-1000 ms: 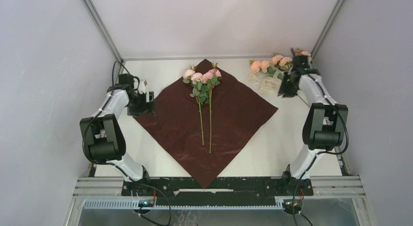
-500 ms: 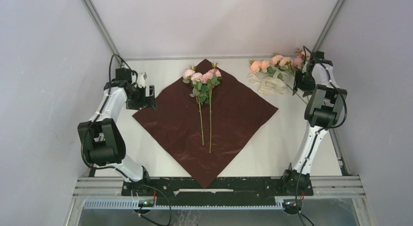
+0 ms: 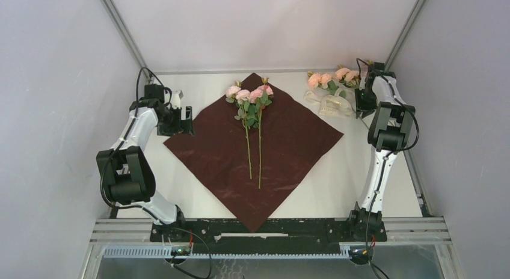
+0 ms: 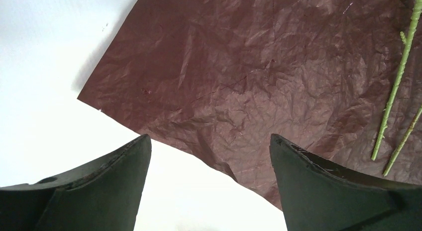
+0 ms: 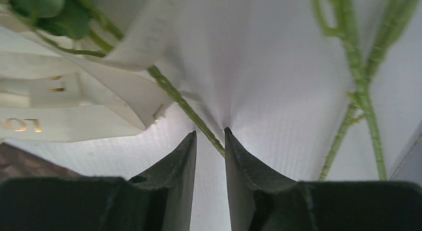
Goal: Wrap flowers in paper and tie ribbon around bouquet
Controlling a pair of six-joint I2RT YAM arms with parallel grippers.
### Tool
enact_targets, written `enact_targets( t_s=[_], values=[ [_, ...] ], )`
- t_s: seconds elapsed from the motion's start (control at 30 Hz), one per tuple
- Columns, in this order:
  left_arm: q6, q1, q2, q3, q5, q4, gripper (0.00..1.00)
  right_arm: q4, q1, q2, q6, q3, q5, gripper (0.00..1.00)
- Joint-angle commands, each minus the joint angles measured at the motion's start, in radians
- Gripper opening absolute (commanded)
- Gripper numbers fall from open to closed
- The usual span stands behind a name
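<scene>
The red paper (image 3: 264,153) lies flat as a diamond in the middle of the table. Two flowers (image 3: 249,95) rest on it, pink heads at the far corner and stems (image 4: 395,86) pointing toward me. More flowers (image 3: 331,79) lie at the back right beside the cream ribbon (image 3: 329,104). My left gripper (image 3: 182,119) is open at the paper's left corner, and the paper edge (image 4: 199,156) runs between its fingers (image 4: 119,171). My right gripper (image 5: 210,131) is low over the table with its jaws narrowly apart. A green stem (image 5: 184,104) passes between their tips, and the ribbon (image 5: 74,91) is just to the left.
Two more green stems (image 5: 366,91) lie right of my right gripper. White walls and metal frame posts (image 3: 409,32) close in the table at the back and sides. The right arm (image 3: 385,128) stands tall near the right wall.
My right gripper has swung about over the loose flowers and come down at a stem, its jaws narrower than half a second ago. The left gripper has shifted slightly back.
</scene>
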Motion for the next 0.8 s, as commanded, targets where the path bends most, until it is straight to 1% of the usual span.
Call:
enact_targets(
  t_s=[0.0, 0.07, 0.13, 0.27, 0.37, 0.4, 0.43, 0.53, 0.6, 0.77],
  values=[
    [0.015, -0.008, -0.017, 0.028, 0.021, -0.002, 0.92, -0.005, 0.027, -0.079, -0.037, 0.028, -0.069, 0.33],
    [0.017, -0.009, -0.016, 0.027, 0.021, -0.002, 0.92, 0.005, 0.027, -0.087, -0.023, 0.012, -0.086, 0.32],
    [0.017, -0.010, -0.018, 0.026, 0.019, -0.003, 0.92, 0.024, 0.027, -0.084, -0.011, -0.007, -0.069, 0.33],
    [0.018, -0.009, -0.020, 0.026, 0.018, -0.002, 0.92, 0.036, 0.031, -0.045, -0.001, -0.012, -0.062, 0.33],
    [0.020, -0.009, -0.021, 0.026, 0.018, -0.005, 0.92, 0.029, 0.047, -0.013, 0.000, -0.013, -0.018, 0.32],
    [0.020, -0.008, -0.021, 0.026, 0.016, -0.006, 0.92, 0.027, 0.052, -0.007, -0.001, -0.015, -0.003, 0.30],
    [0.021, -0.008, -0.021, 0.026, 0.017, -0.005, 0.92, 0.024, 0.056, -0.003, 0.000, -0.017, 0.011, 0.26],
    [0.021, -0.008, -0.025, 0.026, 0.019, -0.006, 0.92, 0.021, 0.062, -0.023, 0.004, -0.032, 0.023, 0.08],
    [0.023, -0.009, -0.028, 0.027, 0.021, -0.005, 0.92, 0.038, 0.062, -0.062, 0.003, -0.055, 0.023, 0.01],
    [0.026, -0.008, -0.038, 0.023, 0.027, -0.005, 0.92, 0.083, 0.070, -0.192, 0.008, -0.109, 0.103, 0.00]
  ],
)
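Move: The flower stem to be gripped already runs between the right fingertips, barely 1 cm below the hand point, slanting away ahead and left. The ribbon lies about 13 cm left of this hand and 4 cm ahead. The other stems lie roughly 9 cm to its right, level with it. The paper's right corner is some 11 cm left and 7 cm back. From the left hand, that stem is about 85 cm right, 12 cm ahead and 10 cm lower. Leftward low over the table, the right hand slides about 2.5 cm towards the ribbon with its fingers partly open, the stem staying between the fingertips and pushed along by the right-hand finger. Then it all but stops, still pointing down, and shuts the fingers, which pinch the stem just back of the ribbon. ##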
